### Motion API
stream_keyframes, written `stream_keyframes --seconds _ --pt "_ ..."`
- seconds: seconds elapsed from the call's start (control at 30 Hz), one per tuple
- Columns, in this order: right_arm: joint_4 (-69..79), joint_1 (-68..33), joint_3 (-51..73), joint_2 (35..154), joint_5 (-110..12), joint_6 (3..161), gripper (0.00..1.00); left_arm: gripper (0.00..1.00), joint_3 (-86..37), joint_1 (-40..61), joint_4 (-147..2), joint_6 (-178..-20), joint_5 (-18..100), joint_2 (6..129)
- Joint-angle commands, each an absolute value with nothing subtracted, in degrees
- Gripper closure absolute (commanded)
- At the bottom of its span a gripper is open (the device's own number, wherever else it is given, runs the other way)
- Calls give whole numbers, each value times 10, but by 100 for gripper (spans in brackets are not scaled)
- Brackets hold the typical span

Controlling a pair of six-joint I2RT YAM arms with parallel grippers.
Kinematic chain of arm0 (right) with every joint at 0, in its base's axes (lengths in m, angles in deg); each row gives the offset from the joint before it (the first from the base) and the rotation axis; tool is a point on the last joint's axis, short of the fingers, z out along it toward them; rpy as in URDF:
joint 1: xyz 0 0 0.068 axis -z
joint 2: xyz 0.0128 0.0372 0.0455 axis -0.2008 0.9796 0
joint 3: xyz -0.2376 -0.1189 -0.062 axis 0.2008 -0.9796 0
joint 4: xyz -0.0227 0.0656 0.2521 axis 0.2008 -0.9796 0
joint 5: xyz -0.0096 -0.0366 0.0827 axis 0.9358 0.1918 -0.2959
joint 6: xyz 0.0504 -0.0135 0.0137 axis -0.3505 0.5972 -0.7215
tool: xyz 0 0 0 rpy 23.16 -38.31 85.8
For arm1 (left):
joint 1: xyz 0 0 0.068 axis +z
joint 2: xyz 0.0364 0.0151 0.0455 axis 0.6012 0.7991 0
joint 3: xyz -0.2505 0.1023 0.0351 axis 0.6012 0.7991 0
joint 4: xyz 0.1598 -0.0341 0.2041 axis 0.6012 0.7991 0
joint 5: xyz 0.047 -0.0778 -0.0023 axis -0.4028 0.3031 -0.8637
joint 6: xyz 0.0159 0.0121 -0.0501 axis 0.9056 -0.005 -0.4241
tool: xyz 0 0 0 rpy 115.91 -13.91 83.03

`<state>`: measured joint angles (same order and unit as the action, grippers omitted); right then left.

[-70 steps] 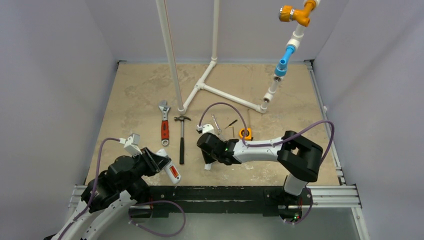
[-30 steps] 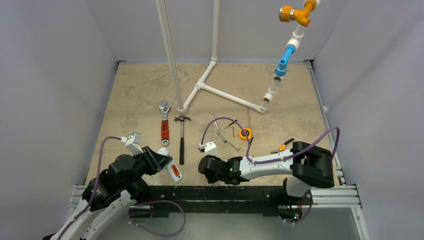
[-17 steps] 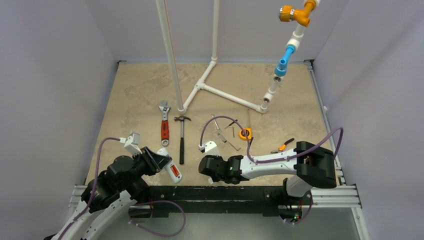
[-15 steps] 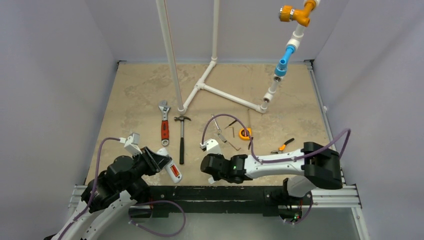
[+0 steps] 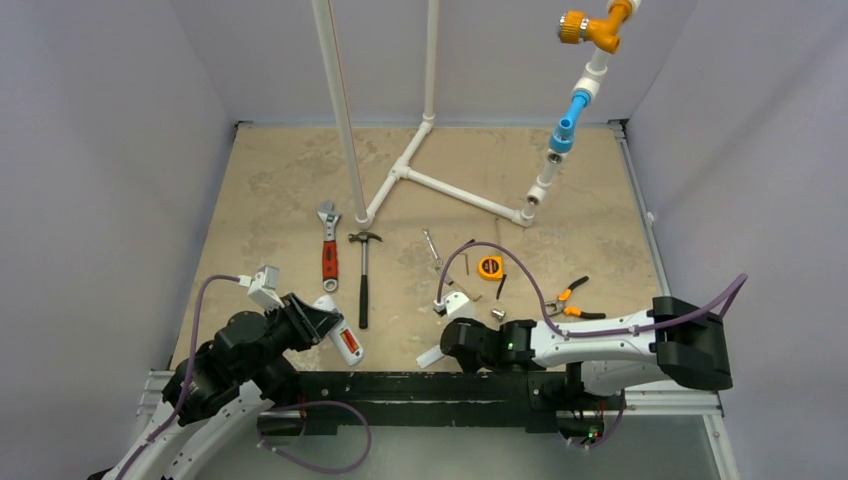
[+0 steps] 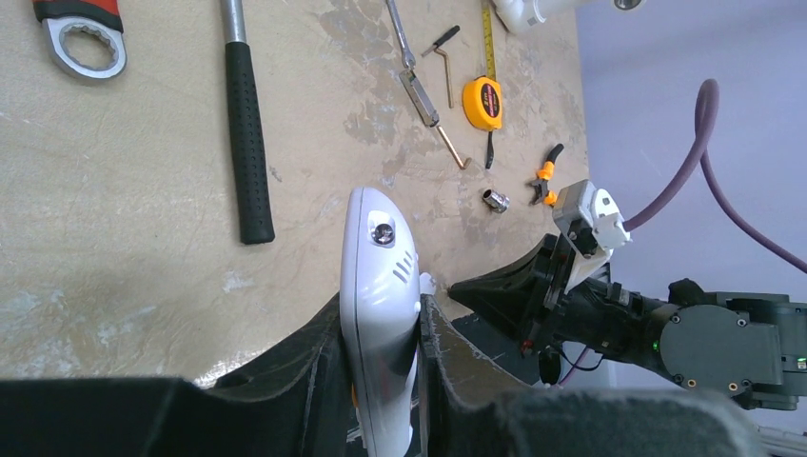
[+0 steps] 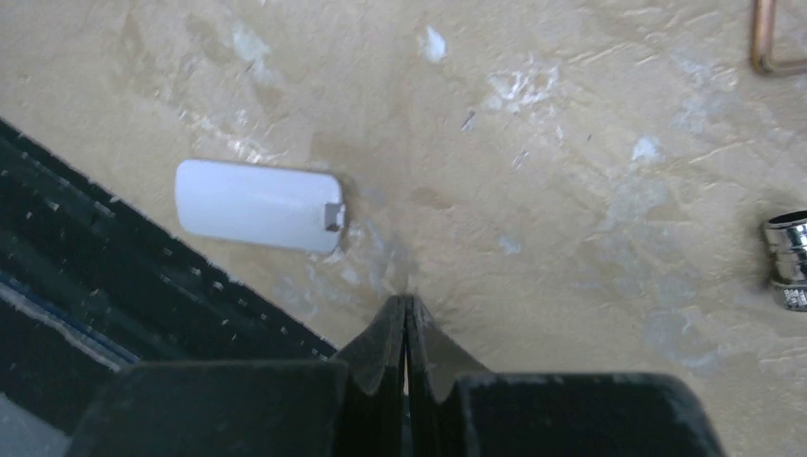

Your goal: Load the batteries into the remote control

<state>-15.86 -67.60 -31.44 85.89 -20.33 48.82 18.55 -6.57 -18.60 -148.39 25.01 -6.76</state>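
Note:
My left gripper [image 5: 322, 325] is shut on the white remote control [image 5: 340, 336], held on edge well above the table's near left. An orange-red battery [image 5: 348, 345] shows in the remote's open back recess; I cannot tell whether there is more than one. In the left wrist view the remote [image 6: 379, 286] stands edge-on between the fingers. My right gripper [image 5: 446, 349] is low over the near edge, shut with nothing in it [image 7: 406, 301]. A small white battery cover [image 7: 259, 205] lies flat on the table just left of its tips, also seen from above [image 5: 430, 355].
A black hammer [image 5: 363, 280] and a red-handled wrench [image 5: 327, 252] lie beyond the left gripper. An orange tape measure [image 5: 490, 266], hex keys, a metal socket [image 5: 497, 315] and orange pliers [image 5: 568, 295] lie around the right arm. A white pipe frame [image 5: 440, 185] stands behind. Black rail [image 5: 400, 385] in front.
The right arm has drawn back to the right, away from the remote, and its jaws have closed. The left gripper and the remote have not moved.

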Motion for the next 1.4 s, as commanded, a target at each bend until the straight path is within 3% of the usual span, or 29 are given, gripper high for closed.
stream_keyframes --seconds 0.0,0.67,1.37 --pt "-119 -677 -324 863 -220 483 100 100 179 -66 -211 -1486 247 -64" --pt "-61 -703 -259 982 -290 505 100 100 181 -66 -218 -1484 248 -57" --pt "-180 -700 -140 1076 -126 472 100 100 176 -66 -198 -1482 238 -69"
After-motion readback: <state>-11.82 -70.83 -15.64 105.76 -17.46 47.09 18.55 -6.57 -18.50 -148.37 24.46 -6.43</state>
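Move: About 6 cm to the right hand's left and level with it, the remote's white battery cover lies flat on the table, barely 1 cm below the closed fingertips. The chrome socket stands some 8 cm ahead and 8 cm to the right of this hand, and the bent rod roughly 13 cm ahead and 2 cm right. From the left hand, the cover is about 19 cm right, 4 cm back and 15 cm down. Sweeping left about 9 cm just above the table, the right hand bows some 2 cm back to pass behind the battery cover with its fingers kept shut. Then it swings about 2.5 cm forward and slightly back right, nudging the cover's rear edge near its left end with the fingertips. The left hand holds the remote still. ##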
